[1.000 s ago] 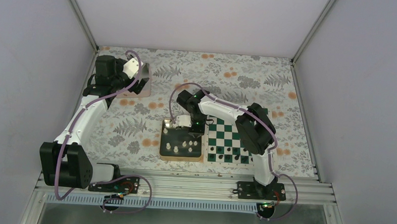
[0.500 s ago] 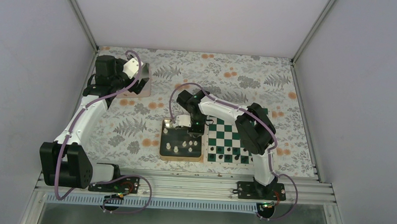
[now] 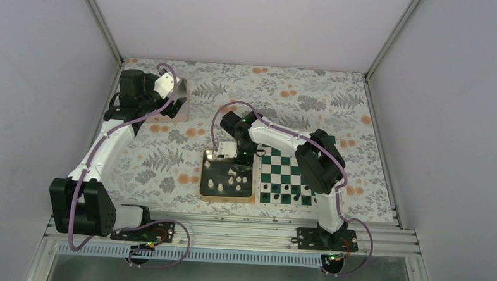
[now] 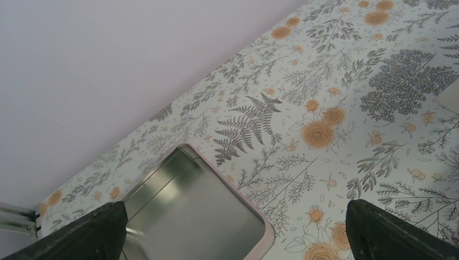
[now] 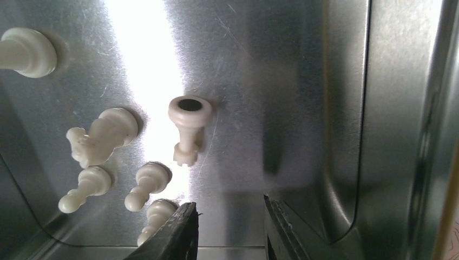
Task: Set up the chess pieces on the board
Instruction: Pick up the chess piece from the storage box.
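The chess pieces are tiny and white and lie in the gold-rimmed tray (image 3: 204,176); in the right wrist view a rook (image 5: 188,127) lies on its side, with a knight (image 5: 103,135) and pawns (image 5: 146,185) left of it. My right gripper (image 5: 230,216) (image 3: 237,160) hovers low over the tray floor, open, with only bare metal between its fingers. One pawn (image 5: 157,215) sits just outside the left finger. The green and white board (image 3: 287,171) lies right of the tray. My left gripper (image 4: 233,238) (image 3: 172,96) is wide open and holds nothing.
Several black pieces (image 3: 286,197) stand along the board's near rows. A shallow silver tin (image 4: 200,211) (image 3: 176,109) rests on the floral cloth at the far left, under the left gripper. The tray's raised wall (image 5: 411,135) runs close to the right of the right gripper.
The right gripper has shifted slightly toward the far edge of the tray. Its opening looks the same, and the left arm has not moved.
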Robot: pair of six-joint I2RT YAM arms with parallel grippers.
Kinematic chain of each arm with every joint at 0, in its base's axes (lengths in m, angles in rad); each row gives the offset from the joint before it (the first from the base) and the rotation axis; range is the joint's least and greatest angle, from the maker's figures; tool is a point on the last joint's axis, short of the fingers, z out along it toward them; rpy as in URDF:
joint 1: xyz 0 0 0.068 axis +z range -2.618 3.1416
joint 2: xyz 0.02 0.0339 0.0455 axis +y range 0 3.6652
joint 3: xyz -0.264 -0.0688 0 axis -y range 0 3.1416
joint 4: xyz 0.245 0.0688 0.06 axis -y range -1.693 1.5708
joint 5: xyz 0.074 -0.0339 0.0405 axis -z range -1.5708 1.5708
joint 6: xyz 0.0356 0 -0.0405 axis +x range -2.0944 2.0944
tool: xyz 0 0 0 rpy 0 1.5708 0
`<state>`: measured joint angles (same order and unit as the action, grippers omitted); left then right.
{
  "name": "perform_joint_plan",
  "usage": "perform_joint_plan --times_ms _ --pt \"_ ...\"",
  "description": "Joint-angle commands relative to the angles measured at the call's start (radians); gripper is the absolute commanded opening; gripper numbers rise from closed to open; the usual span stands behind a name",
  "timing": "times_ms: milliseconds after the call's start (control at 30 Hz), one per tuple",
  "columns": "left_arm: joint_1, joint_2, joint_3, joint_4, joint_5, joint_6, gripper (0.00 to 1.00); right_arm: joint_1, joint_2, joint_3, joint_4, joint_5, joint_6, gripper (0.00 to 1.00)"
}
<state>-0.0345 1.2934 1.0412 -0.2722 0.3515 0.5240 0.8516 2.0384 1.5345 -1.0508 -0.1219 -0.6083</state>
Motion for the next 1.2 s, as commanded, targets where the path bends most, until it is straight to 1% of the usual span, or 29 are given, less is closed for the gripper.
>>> perform_joint_plan --times_ms 0,233,433,700,1167 --pt "0.003 -0.019 0.006 -0.010 0.018 0.012 1.00 0.009 -0.015 0.020 -0.002 -0.036 0.011 0.33" --pt "0.004 -0.013 0.008 -0.010 0.019 0.012 1.00 0.044 -0.085 -0.019 -0.011 -0.049 -0.028 0.33" --pt "0.004 -0.012 0.010 -0.012 0.020 0.010 1.00 0.081 -0.103 -0.019 -0.030 -0.062 -0.044 0.34" --pt "0.003 -0.015 0.010 -0.014 0.020 0.010 1.00 0.133 -0.086 -0.028 -0.032 -0.062 -0.067 0.36" --pt "0.004 -0.017 0.005 -0.011 0.017 0.013 1.00 0.139 -0.028 -0.019 0.000 -0.047 -0.075 0.36"
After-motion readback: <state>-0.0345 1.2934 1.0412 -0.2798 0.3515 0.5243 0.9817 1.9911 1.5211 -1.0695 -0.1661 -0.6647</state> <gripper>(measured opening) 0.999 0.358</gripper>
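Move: The fallen white piece lies on its side in the storage box, about 2 cm back and 4 cm left of the right hand, some 2 cm below it. The knight stands about 5 cm back and 4 cm left of the hand. Two pawns stand roughly 4 cm back, one about 1 cm left, the other straight back; both are 2 cm down. From the left hand the fallen piece is about 18 cm back, 22 cm right and 22 cm below. The fallen piece is what the empty right hand follows: the hand lifts some 2.5 cm while swinging back about 5 cm and left about 3 cm, out over the knight and pawns. It turns some 10 degrees counter-clockwise on the way, then stops travelling and starts sinking, by about 1 cm, fingers pointing down and still part open. ##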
